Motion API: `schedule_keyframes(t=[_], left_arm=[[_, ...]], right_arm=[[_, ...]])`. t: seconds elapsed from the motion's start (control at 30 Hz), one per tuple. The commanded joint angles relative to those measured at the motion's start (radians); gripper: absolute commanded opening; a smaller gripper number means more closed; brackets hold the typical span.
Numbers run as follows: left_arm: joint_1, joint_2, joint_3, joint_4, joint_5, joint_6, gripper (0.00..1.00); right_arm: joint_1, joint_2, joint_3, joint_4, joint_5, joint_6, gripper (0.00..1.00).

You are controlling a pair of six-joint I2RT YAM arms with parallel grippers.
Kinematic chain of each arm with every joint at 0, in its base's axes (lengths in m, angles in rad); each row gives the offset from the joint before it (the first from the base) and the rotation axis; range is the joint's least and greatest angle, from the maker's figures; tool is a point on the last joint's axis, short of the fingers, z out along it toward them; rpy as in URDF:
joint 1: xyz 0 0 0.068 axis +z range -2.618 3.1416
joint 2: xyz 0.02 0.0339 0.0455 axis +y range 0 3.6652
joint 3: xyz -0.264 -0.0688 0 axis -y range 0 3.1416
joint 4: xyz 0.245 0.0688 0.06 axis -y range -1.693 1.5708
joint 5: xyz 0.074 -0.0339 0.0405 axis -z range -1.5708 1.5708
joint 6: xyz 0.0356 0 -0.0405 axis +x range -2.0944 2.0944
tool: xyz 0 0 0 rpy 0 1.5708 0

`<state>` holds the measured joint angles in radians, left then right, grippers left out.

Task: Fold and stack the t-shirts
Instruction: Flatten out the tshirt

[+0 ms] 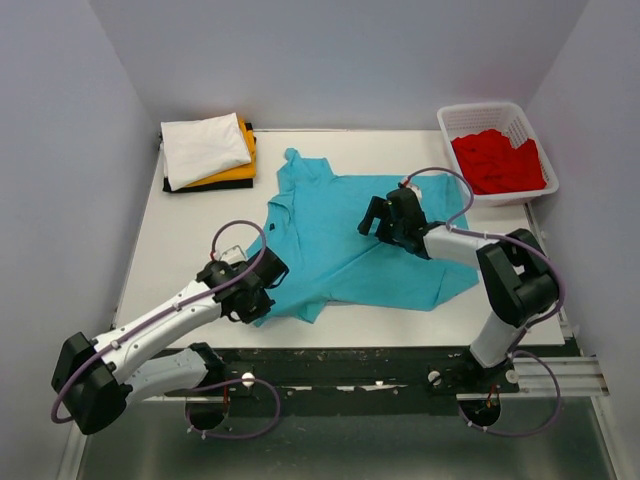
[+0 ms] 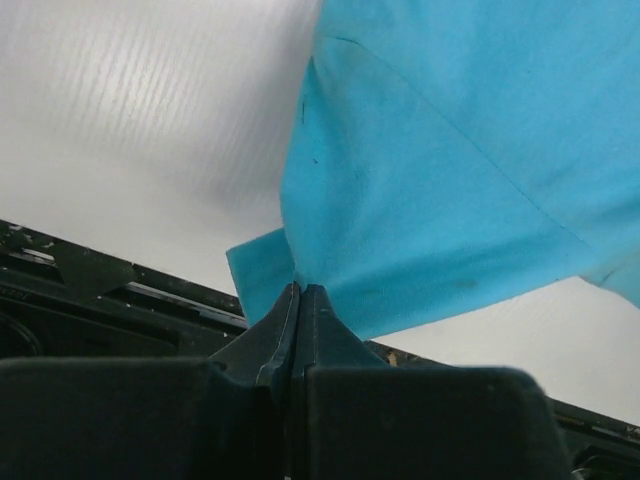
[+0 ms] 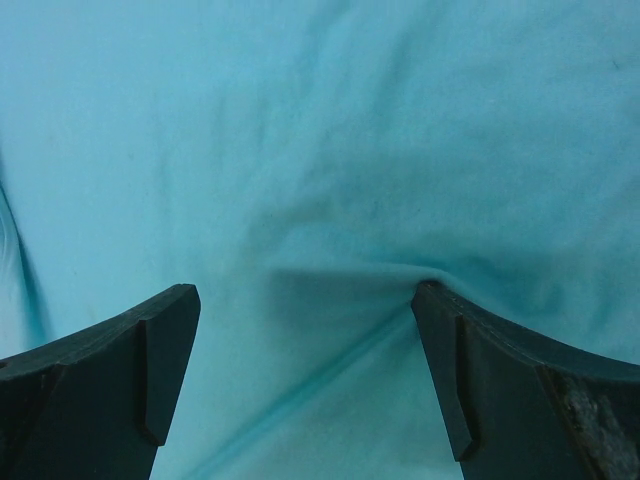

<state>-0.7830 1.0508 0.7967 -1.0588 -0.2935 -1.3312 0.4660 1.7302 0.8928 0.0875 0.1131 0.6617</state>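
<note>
A teal t-shirt (image 1: 345, 235) lies spread across the middle of the table. My left gripper (image 1: 262, 290) is shut on its near left corner, and the wrist view shows the teal t-shirt (image 2: 430, 190) pinched between the closed fingertips (image 2: 300, 300) just above the table's front edge. My right gripper (image 1: 385, 222) is open and presses down on the middle of the shirt. In its wrist view the teal t-shirt (image 3: 320, 150) fills the frame and bunches against the right finger (image 3: 450, 340). A red t-shirt (image 1: 497, 162) lies in the basket. White (image 1: 203, 146), orange-yellow (image 1: 240, 172) and black shirts sit folded in a stack at the back left.
A white plastic lattice basket (image 1: 478, 116) stands at the back right corner. The folded stack occupies the back left corner. Grey walls close in the table on three sides. The black rail (image 1: 340, 365) with the arm bases runs along the near edge.
</note>
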Motion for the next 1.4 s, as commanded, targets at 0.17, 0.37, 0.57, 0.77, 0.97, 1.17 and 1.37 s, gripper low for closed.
schedule_keyframes(t=[0.17,0.37,0.57,0.77,0.97,1.17,1.37], left_arm=[[-0.059,-0.119,-0.095,-0.039,0.144,-0.013,0.45],[-0.048,-0.115,0.041,0.033,-0.03,0.12,0.99],[0.137,0.056,0.048,0.458,0.169,0.407,0.99],[0.275,0.329,0.093,0.578,0.326,0.511,0.99],[0.36,0.556,0.188,0.614,0.365,0.572,0.98],[0.444,0.654,0.198,0.656,0.441,0.578,0.99],[0.455,0.679,0.197,0.684,0.494,0.582,0.99]], right_arm=[[-0.004,0.081,-0.007,-0.156,0.059,-0.006,0.99],[-0.004,-0.013,0.025,-0.147,0.006,-0.08,1.0],[-0.004,-0.155,0.016,-0.184,0.015,-0.096,1.0],[0.09,-0.337,-0.141,-0.111,-0.28,-0.156,1.0],[0.356,-0.322,-0.225,0.107,-0.502,-0.179,1.0],[0.474,-0.165,-0.173,0.136,-0.42,-0.17,1.0],[0.508,-0.112,-0.164,0.172,-0.4,-0.17,1.0]])
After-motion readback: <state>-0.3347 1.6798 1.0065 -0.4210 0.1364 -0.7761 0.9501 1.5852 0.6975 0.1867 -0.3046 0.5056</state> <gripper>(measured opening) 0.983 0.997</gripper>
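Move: My left hand holds the tip of the near sleeve some 7 cm above the table. The collar it goes for next lies about 22 cm ahead, 3 cm right and 7 cm below; the far sleeve is roughly 38 cm ahead and 11 cm right, the folded stack 40 cm ahead and 16 cm left. From my right hand, down on the shirt body, the near sleeve's middle lies around 20 cm back, 20 cm left and level. My left hand lowers the sleeve tip some 4 cm back and 3 cm down and opens wide to let go, then arcs up and about 20 cm forward, coming down open at the collar. My right hand, open, first keeps bearing on the shirt body, then lifts off and swings back and left, turning some 50 degrees counter-clockwise, to come down by the near sleeve. ##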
